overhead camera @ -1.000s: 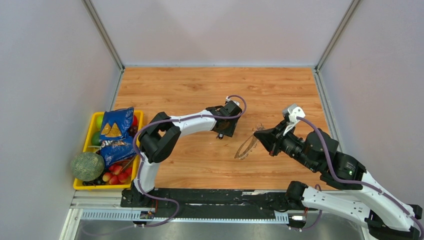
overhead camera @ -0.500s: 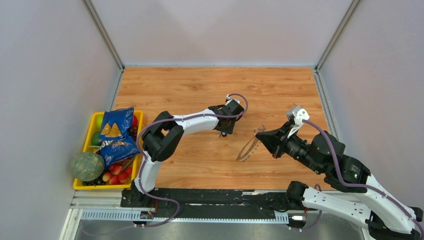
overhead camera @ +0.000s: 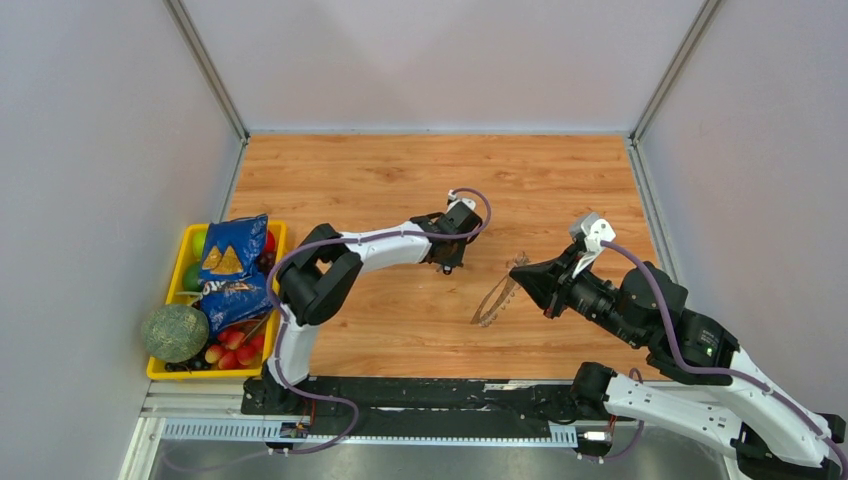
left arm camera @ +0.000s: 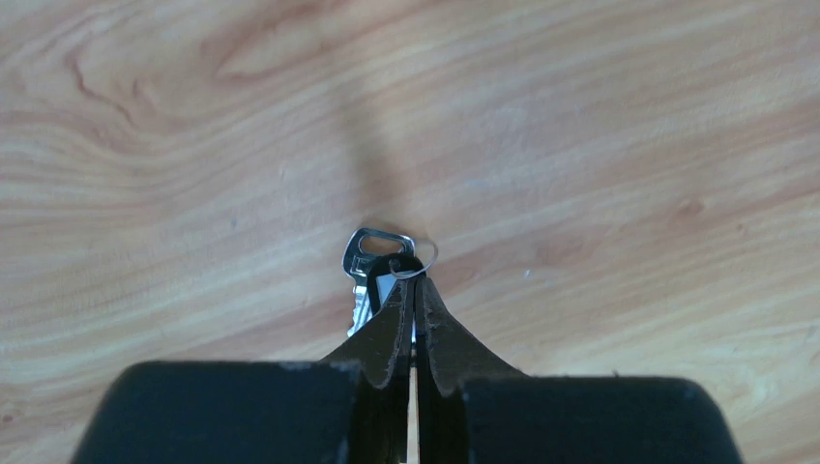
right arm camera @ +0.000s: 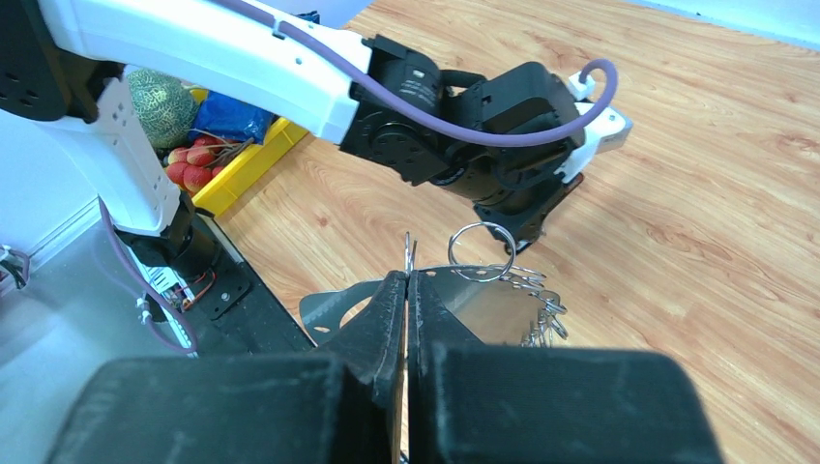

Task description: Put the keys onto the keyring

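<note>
In the left wrist view my left gripper [left arm camera: 413, 282] is shut on the keys [left arm camera: 356, 266] just above the wooden table: a silver key head, a black key head and a small wire ring stick out past the fingertips. From above, the left gripper [overhead camera: 447, 262] points down at mid-table and hides the keys. My right gripper [right arm camera: 407, 278] is shut on the rim of the keyring [right arm camera: 483, 314], a wide thin grey metal hoop with small rings hanging along its far edge. The keyring [overhead camera: 494, 297] is held tilted above the table, to the right of the left gripper.
A yellow bin [overhead camera: 158, 372] at the table's left edge holds fruit, a blue snack bag [overhead camera: 232, 268] and a green melon [overhead camera: 173, 332]. Grey walls close in three sides. A black rail [overhead camera: 420, 392] runs along the near edge.
The left jaws have closed on the keys, and that gripper shifted slightly toward the back. The right arm, with the keyring, has stayed almost still.
</note>
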Controlling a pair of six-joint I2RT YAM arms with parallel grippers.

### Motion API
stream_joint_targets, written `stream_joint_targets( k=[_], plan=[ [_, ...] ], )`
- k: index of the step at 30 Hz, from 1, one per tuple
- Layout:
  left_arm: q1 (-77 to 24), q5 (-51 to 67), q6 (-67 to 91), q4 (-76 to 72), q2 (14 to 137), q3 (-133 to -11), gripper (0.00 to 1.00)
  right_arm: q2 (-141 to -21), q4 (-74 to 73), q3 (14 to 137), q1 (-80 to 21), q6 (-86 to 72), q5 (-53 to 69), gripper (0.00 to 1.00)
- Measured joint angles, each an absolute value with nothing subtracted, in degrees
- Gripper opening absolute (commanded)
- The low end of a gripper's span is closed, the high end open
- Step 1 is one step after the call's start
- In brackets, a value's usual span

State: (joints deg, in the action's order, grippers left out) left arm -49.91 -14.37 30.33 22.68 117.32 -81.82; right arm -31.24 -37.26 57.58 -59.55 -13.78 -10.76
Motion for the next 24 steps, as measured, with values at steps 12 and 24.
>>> stream_joint_targets(
  k=[12, 24],
  plan=[
    [-51.9, -14.5, 29.8, 21.0, 103.8, -63.6, 0.06, -31.3, -37.2, 57.0, -59.5, -13.8, -9.9, 0.00],
    [-52.0, -19.2, 26.0, 29.0, 93.1, -60.9, 0.35, -31.7, -37.1, 57.0, -59.5, -13.8, -9.4, 0.00]
  ],
)
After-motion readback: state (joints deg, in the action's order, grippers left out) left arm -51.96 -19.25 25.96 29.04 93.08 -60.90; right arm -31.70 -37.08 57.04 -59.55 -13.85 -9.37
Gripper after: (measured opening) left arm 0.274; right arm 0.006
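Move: The left fingers are already shut low at the black fob of the keys, whose middle is about 1 cm ahead, 1 cm left and 1 cm below; the clear table spot they go to is some 7 cm back and 9 cm left. The notched metal plate hanging from the right gripper is about 18 cm back, 8 cm right and 26 cm higher. From the right hand, the keys lie roughly 20 cm ahead, 6 cm left and 31 cm below. With its nearly shut fingers still on the fob, the left hand drags the keys low along the table, first mostly back and then mostly left, about 7 cm back and 9 cm left in all, while its left side tips up some 10 degrees. It then rises straight up about 4 cm, opening the fingers to roughly a quarter and coming free of the keys, while the right hand keeps its grip on the metal plate nearly in place. ##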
